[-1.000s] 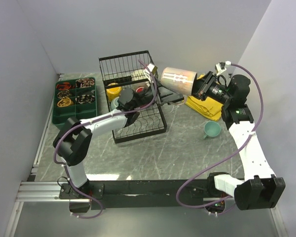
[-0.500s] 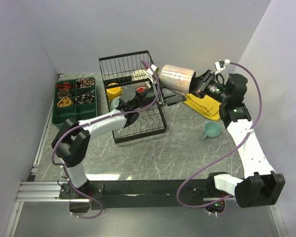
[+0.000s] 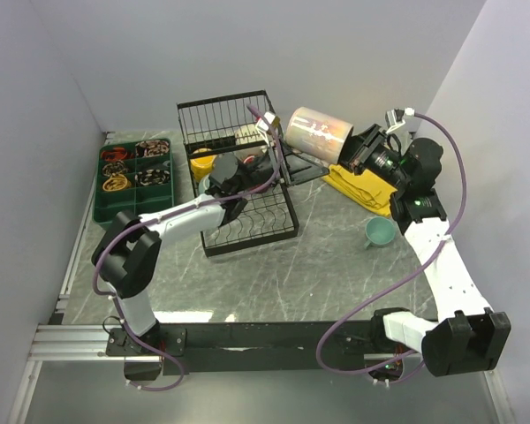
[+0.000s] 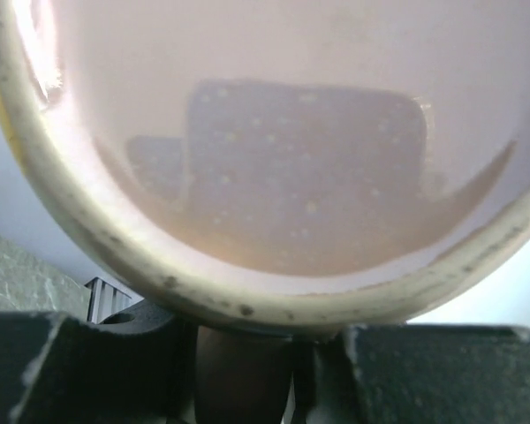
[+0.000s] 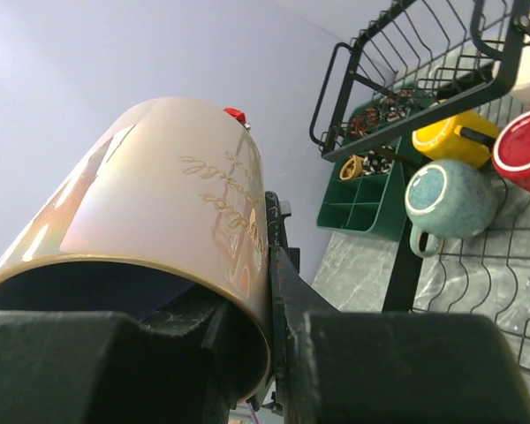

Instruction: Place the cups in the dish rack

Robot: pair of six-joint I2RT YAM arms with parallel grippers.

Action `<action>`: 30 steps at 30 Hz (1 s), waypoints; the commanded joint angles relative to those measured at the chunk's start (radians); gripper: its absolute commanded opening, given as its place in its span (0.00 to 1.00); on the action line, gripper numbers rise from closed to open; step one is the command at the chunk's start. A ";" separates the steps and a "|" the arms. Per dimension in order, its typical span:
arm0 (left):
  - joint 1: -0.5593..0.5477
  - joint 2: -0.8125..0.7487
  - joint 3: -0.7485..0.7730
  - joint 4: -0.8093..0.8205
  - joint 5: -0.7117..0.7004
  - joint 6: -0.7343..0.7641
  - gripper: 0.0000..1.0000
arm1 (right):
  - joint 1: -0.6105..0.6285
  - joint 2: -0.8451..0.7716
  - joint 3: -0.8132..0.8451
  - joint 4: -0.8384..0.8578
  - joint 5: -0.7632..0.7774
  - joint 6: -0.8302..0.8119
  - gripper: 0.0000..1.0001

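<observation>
My right gripper is shut on the wall of a large pinkish-beige cup with gold script, held tilted in the air just right of the black wire dish rack. In the right wrist view one finger presses that cup from outside. My left gripper is up in the air at the same cup, above the rack's right edge. Its view is filled by the cup's pale pinkish underside with a speckled cream foot ring. The left gripper is shut on that cup's handle. Yellow, red and large teal cups sit in the rack.
A small teal cup stands on the marble table right of the rack. A yellow cloth lies under the right wrist. A dark green compartment tray with small items sits left of the rack. A cream cup rests in the rack's basket.
The left gripper has stayed about where it was, and its fingers have narrowed a lot. The right gripper has shifted its cup only slightly.
</observation>
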 commanded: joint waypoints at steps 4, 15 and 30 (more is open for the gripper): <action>0.003 -0.097 0.026 0.113 0.043 0.018 0.01 | 0.022 -0.013 -0.036 0.139 -0.091 -0.096 0.28; 0.058 -0.215 -0.093 0.053 0.046 0.084 0.01 | 0.022 -0.033 -0.036 0.070 -0.081 -0.230 0.64; 0.181 -0.410 -0.265 -0.160 0.089 0.252 0.01 | 0.020 -0.156 -0.019 -0.261 -0.054 -0.658 0.72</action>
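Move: The pink mug hangs between both hands, its middle about 5 cm ahead of the left hand and 2 cm above. The dish rack's open front part lies some 15 cm left, 6 ahead and 35 below; in the rack, the teal mug is 21 left and 10 ahead, the red mug 10 left and 18 ahead. From the right hand, the mug's middle is 4 cm left, 2 ahead and 2 above; on the table, the small cup is 17 right and 3 back. Leftward goes the left hand, about 8 cm and sinking slightly towards the rack, still pinching the mug's handle, once the right fingers have begun to open and let go of the rim. The right hand backs off some 3 cm and sinks as much, rolling its left side down and tipping its fingers up, roughly 15 degrees each. ##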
